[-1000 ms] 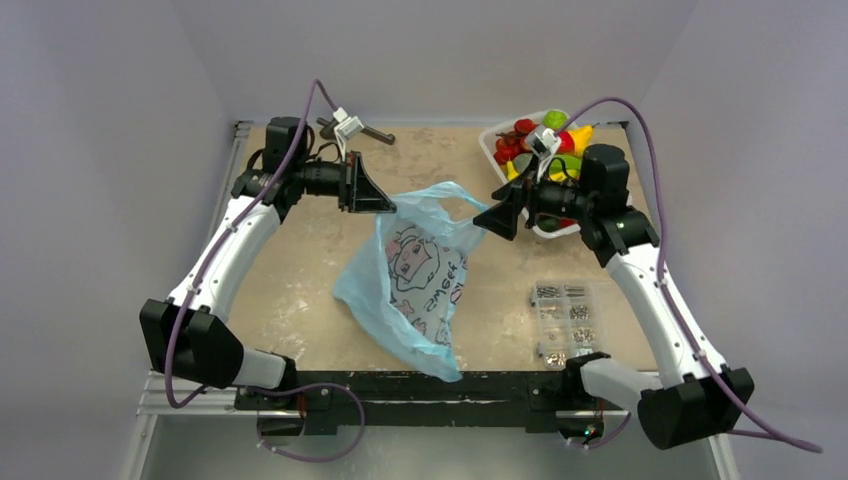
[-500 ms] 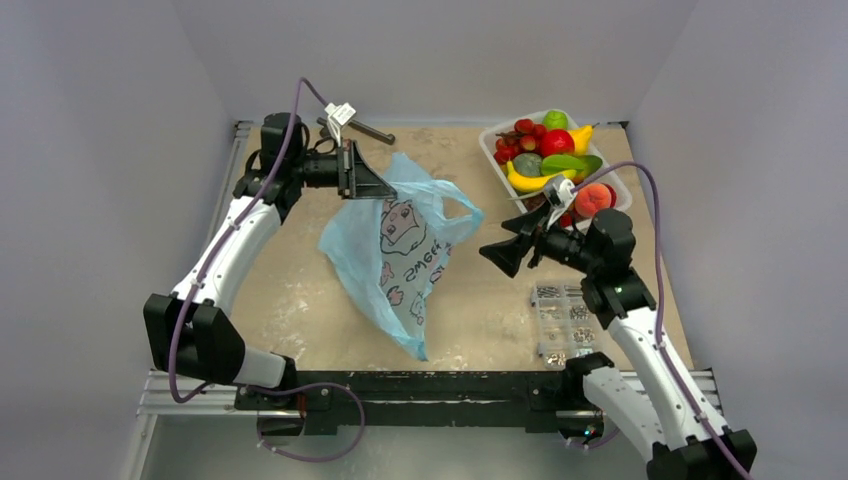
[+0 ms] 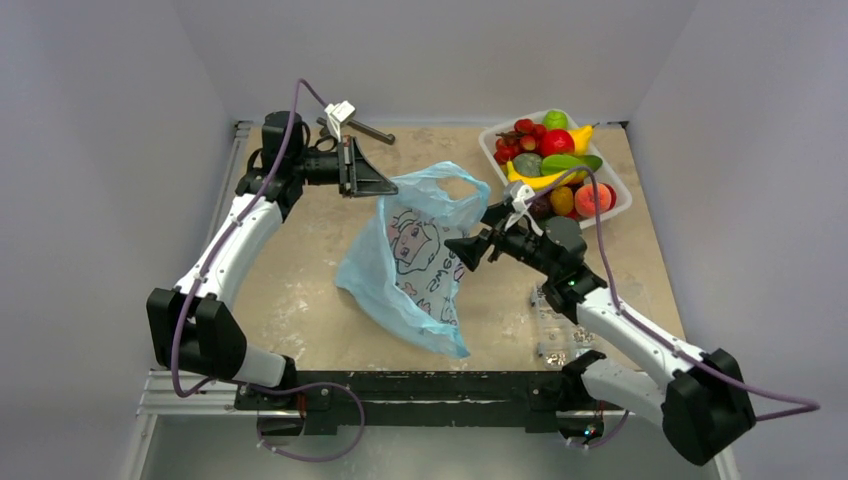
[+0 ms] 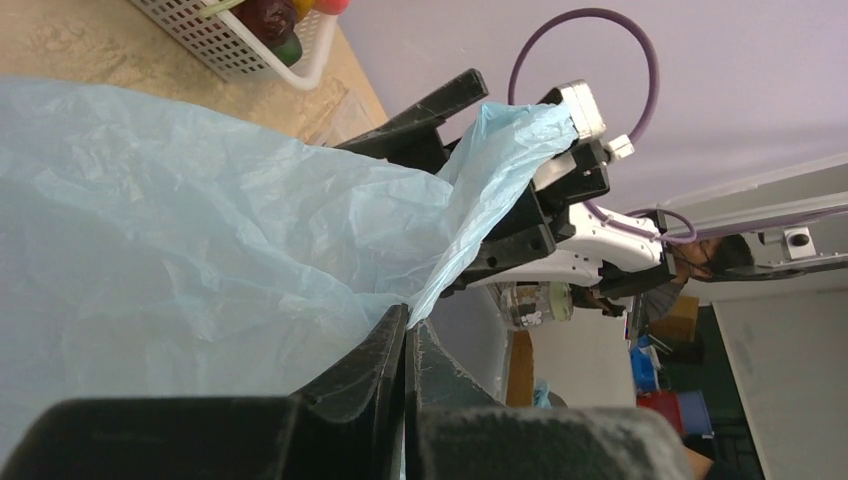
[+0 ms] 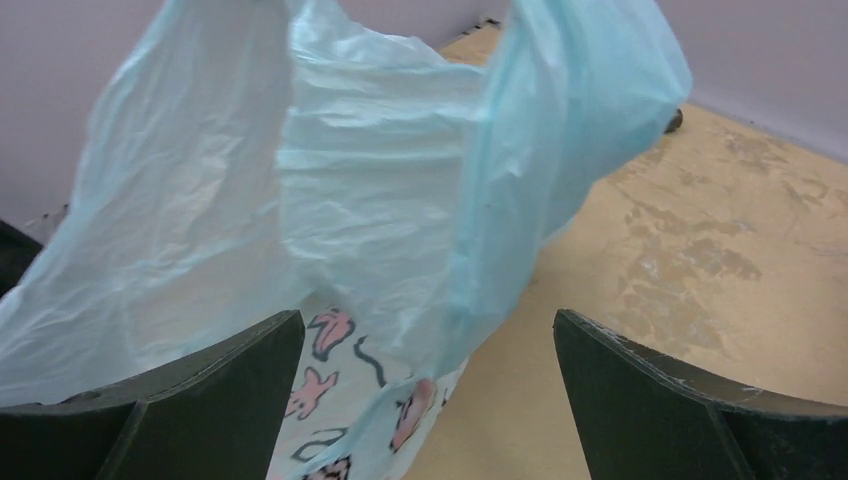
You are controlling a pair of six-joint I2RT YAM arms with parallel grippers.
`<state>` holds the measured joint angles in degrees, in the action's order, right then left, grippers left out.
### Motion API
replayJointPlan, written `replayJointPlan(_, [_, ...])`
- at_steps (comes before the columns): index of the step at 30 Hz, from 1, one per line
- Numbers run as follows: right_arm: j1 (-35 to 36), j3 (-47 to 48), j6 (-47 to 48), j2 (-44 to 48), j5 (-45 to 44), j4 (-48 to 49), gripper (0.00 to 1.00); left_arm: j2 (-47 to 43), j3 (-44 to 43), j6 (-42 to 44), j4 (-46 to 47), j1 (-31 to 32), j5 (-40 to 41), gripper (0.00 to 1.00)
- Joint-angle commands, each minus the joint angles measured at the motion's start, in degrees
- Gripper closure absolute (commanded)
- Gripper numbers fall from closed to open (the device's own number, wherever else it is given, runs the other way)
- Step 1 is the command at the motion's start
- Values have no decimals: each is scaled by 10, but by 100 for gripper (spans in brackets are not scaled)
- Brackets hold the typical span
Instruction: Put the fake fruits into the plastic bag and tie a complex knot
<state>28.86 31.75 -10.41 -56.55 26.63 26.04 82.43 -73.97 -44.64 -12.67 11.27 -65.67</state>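
The light-blue plastic bag (image 3: 410, 262) hangs mid-table with its printed white patch facing up. My left gripper (image 3: 386, 189) is shut on the bag's upper left rim, and in the left wrist view its fingers (image 4: 408, 318) pinch the thin film (image 4: 180, 220). My right gripper (image 3: 462, 250) stands open at the bag's right edge. In the right wrist view a handle loop (image 5: 520, 160) droops between its spread fingers (image 5: 425, 330) without being pinched. The fake fruits (image 3: 552, 160), among them a banana, red pieces and a green piece, lie in the white basket (image 3: 620, 188) at back right.
A clear box of metal screws (image 3: 562, 322) sits at front right, partly under my right arm. A dark metal tool (image 3: 368, 130) lies at the back edge behind the left gripper. Grey walls close in the table on three sides.
My right arm has swung away from the basket, leftward and nearer, to the bag's right edge, still open. The left gripper has kept its hold while the bag swayed and its mouth spread.
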Motion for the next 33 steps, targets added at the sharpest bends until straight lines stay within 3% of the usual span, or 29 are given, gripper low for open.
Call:
replayJointPlan(1, [1, 37, 17, -54, -25, 118, 7, -7, -9, -30, 28, -6, -16, 100])
replayJointPlan(3, [1, 45, 11, -72, 1, 128, 28, -10, -4, -30, 26, -11, -18, 100])
replayJointPlan(6, [1, 59, 29, -71, 87, 82, 93, -13, -7, -7, -13, -31, -11, 100])
replayJointPlan(7, [-1, 64, 40, -61, 108, 45, 100, -12, -12, 13, -44, -45, -8, 100])
replayJointPlan(11, [-17, 58, 142, 22, 189, -112, 100, 22, -71, 162, -234, -126, 27, 100])
replayJointPlan(17, [-55, 41, 224, 74, 231, -225, 100, 59, -111, 258, -400, -185, 66, 100])
replayJointPlan(20, [-58, 58, 236, 56, 242, -243, 100, 51, -97, 274, -406, -183, 68, 100])
replayJointPlan(24, [-57, 52, 182, 38, 231, -174, 100, 39, -92, 286, -391, -158, 54, 100])
replayJointPlan(25, [-56, 59, 177, 32, 226, -167, 98, 41, -98, 289, -396, -149, 40, 100])
replayJointPlan(28, [-55, 95, 178, 8, 207, -181, 64, 43, -107, 299, -406, -121, 22, 100])
replayJointPlan(29, [-55, 107, 181, 2, 201, -185, 67, 39, -105, 303, -404, -118, 20, 100])
replayJointPlan(31, [-51, 118, 189, -11, 194, -190, 94, 34, -101, 308, -391, -118, 6, 100])
replayJointPlan(32, [-51, 124, 189, -18, 196, -193, 100, 31, -102, 311, -383, -118, 1, 94])
replayJointPlan(33, [-51, 134, 188, -25, 201, -202, 100, 24, -107, 321, -374, -118, 3, 80])
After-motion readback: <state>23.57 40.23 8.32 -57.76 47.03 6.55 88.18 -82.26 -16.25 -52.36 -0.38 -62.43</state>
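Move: Right beside the bag's right-hand rim, the open right hand has the rim between its fingers, about 2 cm ahead, 1 cm left and 1 cm below. The bag's bottom is roughly 10 cm back, 11 cm left and 20 cm below that hand, the fruit basket 28 cm ahead and 22 cm right, the screw box 10 cm back and 22 cm right. From the left hand, already holding the opposite rim, the right-hand rim lies some 16 cm right, 1 cm back and 8 cm lower. Reaching about 2 cm forward, the right hand shuts on the bag's right rim, draws it back some 6 cm, rises then sinks, turns about 15 degrees counter-clockwise, briefly loosens and re-closes. The left hand, keeping its pinch, swings left and forward away from it, sinks about 6 cm while drawing back, then eases rightward, ending 7–8 cm left. ##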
